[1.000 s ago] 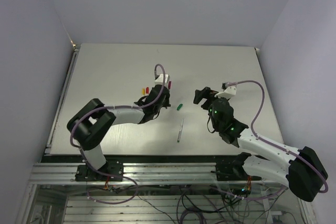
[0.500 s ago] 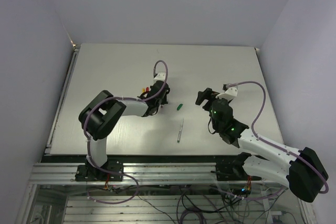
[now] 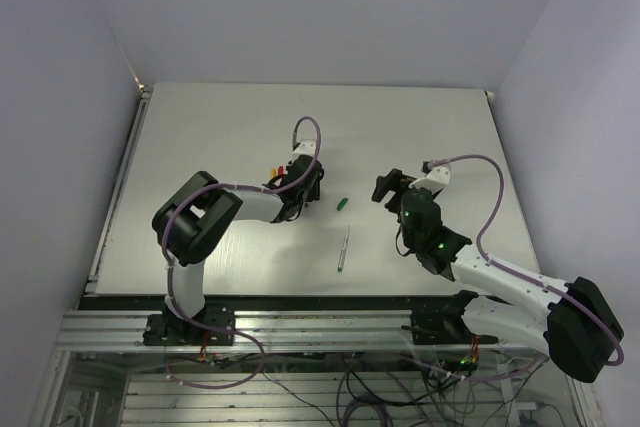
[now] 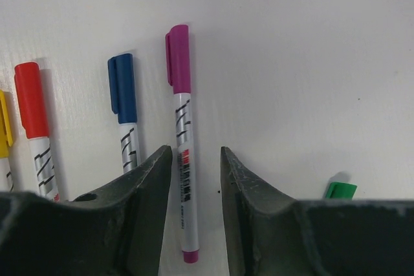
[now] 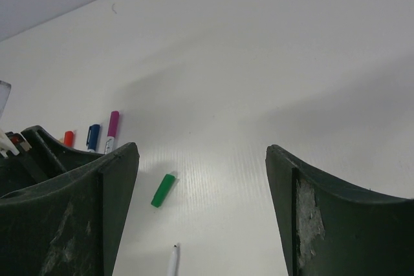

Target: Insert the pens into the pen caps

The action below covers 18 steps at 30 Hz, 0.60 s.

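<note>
My left gripper (image 4: 196, 159) is low over the table with its jaws slightly apart. A purple-capped pen (image 4: 181, 127) lies between them, with a gap on its right side. Capped blue (image 4: 124, 101), red (image 4: 32, 105) and yellow (image 4: 4, 127) pens lie in a row to its left. A loose green cap (image 3: 342, 203) lies mid-table, also seen in the right wrist view (image 5: 163, 190). An uncapped pale pen (image 3: 343, 248) lies nearer the arms; its tip (image 5: 172, 260) shows below the cap. My right gripper (image 5: 202, 159) is wide open and empty, hovering right of the green cap.
The white table (image 3: 430, 137) is bounded by grey walls at the back and sides. The left arm's purple cable (image 3: 305, 132) loops above the capped pens. The right arm's cable (image 3: 490, 197) arcs over the right side of the table.
The left arm's elbow has folded in and its gripper has come down over the capped pens. The right gripper has barely moved. The green cap and uncapped pen lie where they were.
</note>
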### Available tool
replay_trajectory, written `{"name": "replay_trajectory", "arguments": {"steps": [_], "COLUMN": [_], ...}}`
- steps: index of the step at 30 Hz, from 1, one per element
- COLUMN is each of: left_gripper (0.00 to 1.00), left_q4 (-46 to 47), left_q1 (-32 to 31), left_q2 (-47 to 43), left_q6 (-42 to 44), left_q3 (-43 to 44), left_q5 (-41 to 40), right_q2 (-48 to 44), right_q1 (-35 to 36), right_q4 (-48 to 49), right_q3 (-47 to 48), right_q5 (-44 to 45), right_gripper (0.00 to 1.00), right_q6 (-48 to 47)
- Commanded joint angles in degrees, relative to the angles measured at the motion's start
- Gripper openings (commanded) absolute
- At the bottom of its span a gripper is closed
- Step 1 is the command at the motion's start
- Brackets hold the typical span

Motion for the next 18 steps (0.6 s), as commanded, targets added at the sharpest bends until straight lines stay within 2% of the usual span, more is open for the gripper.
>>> {"name": "replay_trajectory", "arguments": {"steps": [1,12,18], "left_gripper": [0.46,0.47,0.47], "left_q4": [1.00,-0.53,-12.51], "left_q1": [0.35,-2.15,-8.08], "left_q2": [-3.22,-13.35,-14.56], "left_q6": [0.78,3.46,4.97], "left_q3": [0.69,-3.32,-1.55], "left_q5": [0.31,1.13,4.39], "right_q2": [0.14,-0.46,0.42], "right_q1": [-0.16,-0.22,-0.25], "right_q4": [0.59,-0.09,-4.66], "right_q3": [-1.05,-1.56,0.04], "right_q5": [1.21,3.31,6.39], "right_gripper": [0.79,0.78,0.77], "right_q6": [0.42,1.72,4.35]}}
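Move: The last loose pen lies about 16 cm back and 9 cm right of the left gripper, roughly level with it in height; its green cap is some 3 cm back and 9 cm right. The pink-capped pen lies between the open fingers, its middle about 2 cm ahead, with the blue-capped pen some 3 cm left and level. From the right gripper the loose pen is about 12 cm left, 10 cm back and 14 cm below. Lift the left gripper clear of the pink-capped pen already released on the table, straight up about 8 cm with the fingers kept half open and the fingertips tipping up a little. As the rise levels off, swing back and right, some 4 cm, towards the last loose pen. ##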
